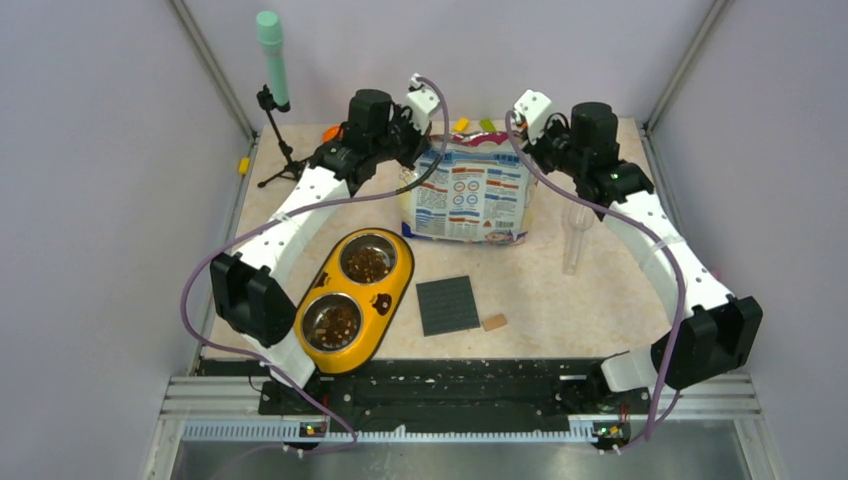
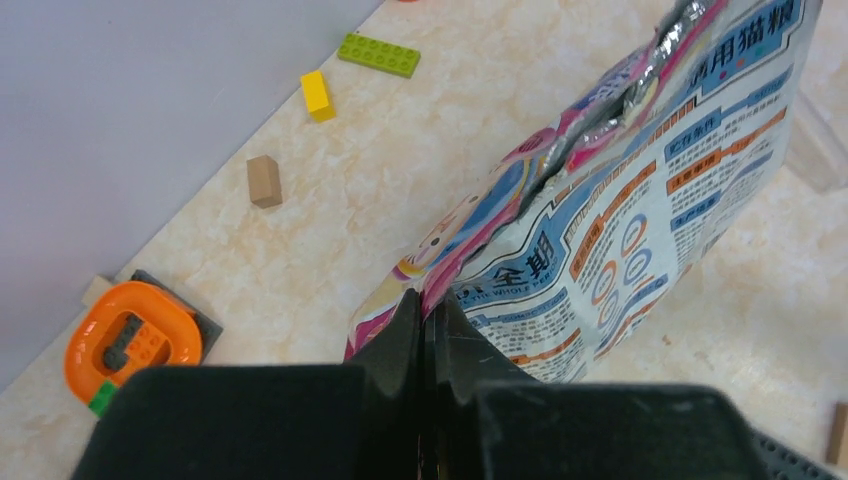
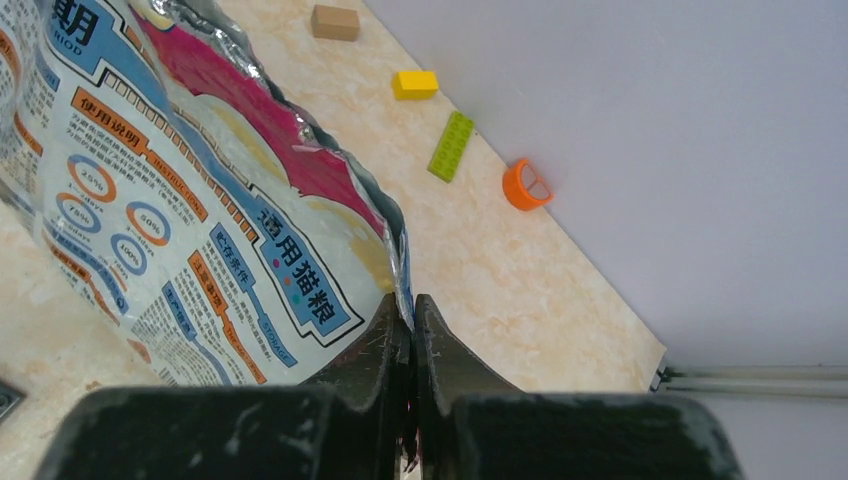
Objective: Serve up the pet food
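Observation:
The glossy blue-pink pet food bag (image 1: 470, 192) stands at the back middle of the table, its torn foil mouth facing up. My left gripper (image 2: 432, 305) is shut on the bag's (image 2: 620, 200) top left corner. My right gripper (image 3: 407, 312) is shut on the bag's (image 3: 200, 230) top right edge. In the top view the left gripper (image 1: 430, 140) and right gripper (image 1: 521, 140) flank the bag's top. Brown pet food (image 1: 368, 264) lies in both cups of the yellow double bowl (image 1: 392, 290), near left of the bag.
A clear scoop (image 1: 577, 236) lies right of the bag. A dark mat (image 1: 447, 305) and a small tan block (image 1: 494, 322) sit in front. Loose bricks (image 2: 378, 54), a tan block (image 2: 264, 181) and an orange ring (image 3: 525, 186) line the back wall. A stand with a green-tipped rod (image 1: 272, 60) is back left.

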`<move>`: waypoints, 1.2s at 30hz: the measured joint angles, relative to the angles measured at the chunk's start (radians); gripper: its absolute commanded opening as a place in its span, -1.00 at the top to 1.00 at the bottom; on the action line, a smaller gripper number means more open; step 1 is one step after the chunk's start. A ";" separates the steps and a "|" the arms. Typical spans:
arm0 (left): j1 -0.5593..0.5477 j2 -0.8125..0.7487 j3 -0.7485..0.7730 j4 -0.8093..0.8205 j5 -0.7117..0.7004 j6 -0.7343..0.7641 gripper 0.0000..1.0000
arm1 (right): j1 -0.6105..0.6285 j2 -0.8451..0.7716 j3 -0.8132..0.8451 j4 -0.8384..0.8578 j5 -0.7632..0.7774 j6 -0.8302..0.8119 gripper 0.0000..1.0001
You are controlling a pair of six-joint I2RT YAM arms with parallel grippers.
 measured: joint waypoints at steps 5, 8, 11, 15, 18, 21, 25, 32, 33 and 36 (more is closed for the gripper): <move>0.004 0.018 -0.001 0.063 -0.021 -0.170 1.00 | -0.002 0.006 -0.007 0.056 0.034 0.022 1.00; 0.004 0.040 0.007 0.099 -0.029 -0.244 1.00 | -0.011 0.022 -0.007 0.098 0.058 0.041 1.00; 0.004 0.074 0.037 0.119 -0.024 -0.306 1.00 | -0.029 0.036 -0.007 0.129 0.062 0.063 1.00; 0.003 0.090 0.045 0.140 -0.019 -0.355 0.43 | -0.042 0.037 -0.036 0.186 0.067 0.092 1.00; 0.005 0.093 0.058 0.138 -0.015 -0.376 -0.49 | -0.053 0.033 -0.054 0.202 0.073 0.121 -0.34; 0.018 0.089 0.089 0.153 -0.020 -0.407 -0.76 | -0.073 0.011 -0.055 0.210 0.091 0.152 -0.98; 0.031 0.057 0.098 0.164 -0.053 -0.448 -0.81 | -0.089 -0.074 -0.050 0.213 0.107 0.187 -0.98; 0.034 -0.059 0.140 0.100 -0.174 -0.518 -0.86 | -0.092 -0.230 -0.010 0.224 0.175 0.391 -0.98; 0.034 -0.077 0.145 0.082 -0.193 -0.527 -0.87 | -0.092 -0.259 -0.014 0.224 0.198 0.427 -0.98; 0.034 -0.160 0.148 -0.008 -0.264 -0.553 -0.88 | -0.092 -0.327 0.011 0.157 0.278 0.520 -0.98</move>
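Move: Both hands already pinch the upper corners of the pet food bag; its middle is about 10 cm to the right of the left hand and 10 cm to the left of the right one, level ahead, 14 cm below both. From the left hand, the double bowl is 15 cm back, 14 cm left, and the dark mat 15 cm back, 7 cm right, both 28 cm down. The scoop lies level ahead, 7 cm right and 29 cm below the right hand. Both hands shift the bag's top forward about 3 cm, then open wide and rise outward some 15 cm. ##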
